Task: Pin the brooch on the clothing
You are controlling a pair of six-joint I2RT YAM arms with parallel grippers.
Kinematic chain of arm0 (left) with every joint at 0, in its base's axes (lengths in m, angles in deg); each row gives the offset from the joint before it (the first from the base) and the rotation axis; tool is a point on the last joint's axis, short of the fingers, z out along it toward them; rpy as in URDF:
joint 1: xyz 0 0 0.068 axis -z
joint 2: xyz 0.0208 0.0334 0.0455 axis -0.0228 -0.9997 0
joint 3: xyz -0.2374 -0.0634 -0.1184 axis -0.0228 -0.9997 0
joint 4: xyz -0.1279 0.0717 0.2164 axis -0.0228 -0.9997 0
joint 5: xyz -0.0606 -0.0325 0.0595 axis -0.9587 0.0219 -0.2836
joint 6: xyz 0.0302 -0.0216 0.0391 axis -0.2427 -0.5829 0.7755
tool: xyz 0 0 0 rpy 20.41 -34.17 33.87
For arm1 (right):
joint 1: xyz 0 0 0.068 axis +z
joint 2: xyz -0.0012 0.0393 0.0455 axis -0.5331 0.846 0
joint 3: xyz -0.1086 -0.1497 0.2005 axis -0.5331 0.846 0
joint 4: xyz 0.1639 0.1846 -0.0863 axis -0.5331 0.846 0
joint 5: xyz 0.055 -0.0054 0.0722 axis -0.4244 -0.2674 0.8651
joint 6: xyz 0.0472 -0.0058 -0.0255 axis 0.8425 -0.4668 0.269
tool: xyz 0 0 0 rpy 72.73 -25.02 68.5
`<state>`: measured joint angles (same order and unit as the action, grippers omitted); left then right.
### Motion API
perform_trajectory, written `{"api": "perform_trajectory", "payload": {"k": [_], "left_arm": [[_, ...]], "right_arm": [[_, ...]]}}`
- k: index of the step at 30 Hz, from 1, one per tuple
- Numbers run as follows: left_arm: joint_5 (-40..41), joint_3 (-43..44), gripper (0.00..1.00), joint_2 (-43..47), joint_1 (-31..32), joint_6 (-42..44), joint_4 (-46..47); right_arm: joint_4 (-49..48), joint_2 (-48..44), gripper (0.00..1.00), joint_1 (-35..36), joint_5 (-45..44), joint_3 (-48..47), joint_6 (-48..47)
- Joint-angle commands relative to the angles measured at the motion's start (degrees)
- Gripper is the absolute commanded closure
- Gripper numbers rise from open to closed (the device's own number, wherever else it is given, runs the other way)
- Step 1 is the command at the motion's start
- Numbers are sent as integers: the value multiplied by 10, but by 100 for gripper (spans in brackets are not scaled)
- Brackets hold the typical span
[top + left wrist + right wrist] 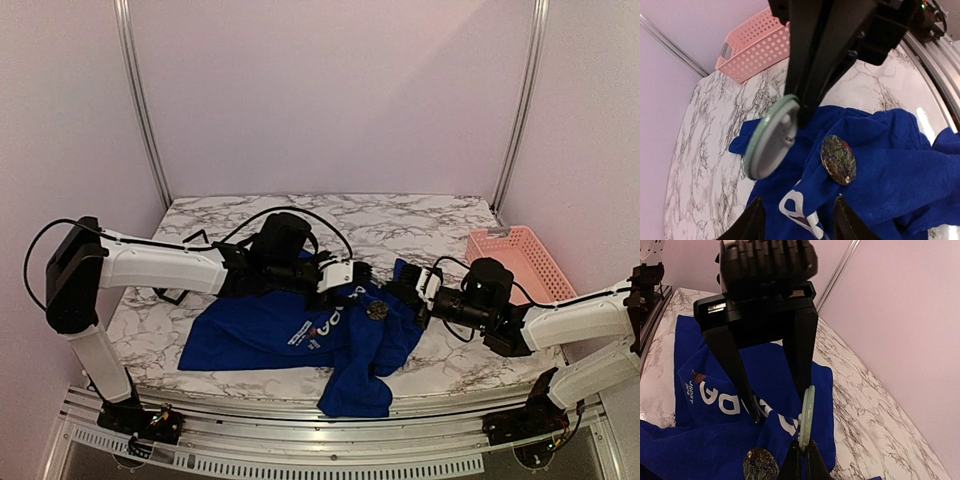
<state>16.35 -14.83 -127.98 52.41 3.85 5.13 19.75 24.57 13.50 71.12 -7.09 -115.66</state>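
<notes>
The clothing [270, 335] is a royal-blue T-shirt lying crumpled on the marble table, with white lettering [802, 215] showing. The brooch [838, 159], a small dark disc with greenish-gold glints, lies face up on a raised fold of it, and shows in the top view too [377, 311]. My left gripper [800, 222] stands open, its fingers either side of that fold just below the brooch. My right gripper [802, 460] is shut on the edge of a pale grey-green disc [807, 415], held upright in the air next to the brooch.
A pink perforated basket [520, 262] stands at the table's right edge. One part of the shirt [355, 390] hangs over the front edge. A black angular frame lies under the left arm. Bare marble [420, 220] stretches behind both grippers.
</notes>
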Motion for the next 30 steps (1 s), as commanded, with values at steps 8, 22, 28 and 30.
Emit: {"api": "perform_trajectory", "payload": {"k": [8,22,28,30], "left_arm": [[20,31,68,-37,-11,-37,-73],[-2,10,100,-8,-9,-55,-68],[-16,33,100,16,-9,-210,-96],[-26,38,100,21,-10,-251,-110]], "right_arm": [[2,9,100,4,-20,9,6],[-16,32,100,4,-11,1,-1],[-24,33,100,4,9,-6,-2],[-27,34,100,5,9,-6,-4]]}}
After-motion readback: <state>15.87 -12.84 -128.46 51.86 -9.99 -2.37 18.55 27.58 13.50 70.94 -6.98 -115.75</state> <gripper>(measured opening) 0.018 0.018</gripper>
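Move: The blue cloth fold I want lies nearly under my open left fingers, about 4 cm down and only 1 cm ahead and 1 cm left. The brooch in my right fingers hangs some 5 cm to the right of my left hand, 1 cm farther out and 2 cm higher; the already pinned brooch is roughly 6 cm right, 3 cm back and 4 cm below. From my right hand the fold is about 7 cm left, level front to back, and 5 cm lower. My half-open left hand sinks about 3.5 cm onto the printed cloth fold, shuts its fingers to pinch it near the bottom, then draws it up some 2 cm and slightly back, tipping about 10 degrees. My right hand keeps its shut grip on the loose brooch and eases down about 1.5 cm beside the fold. ##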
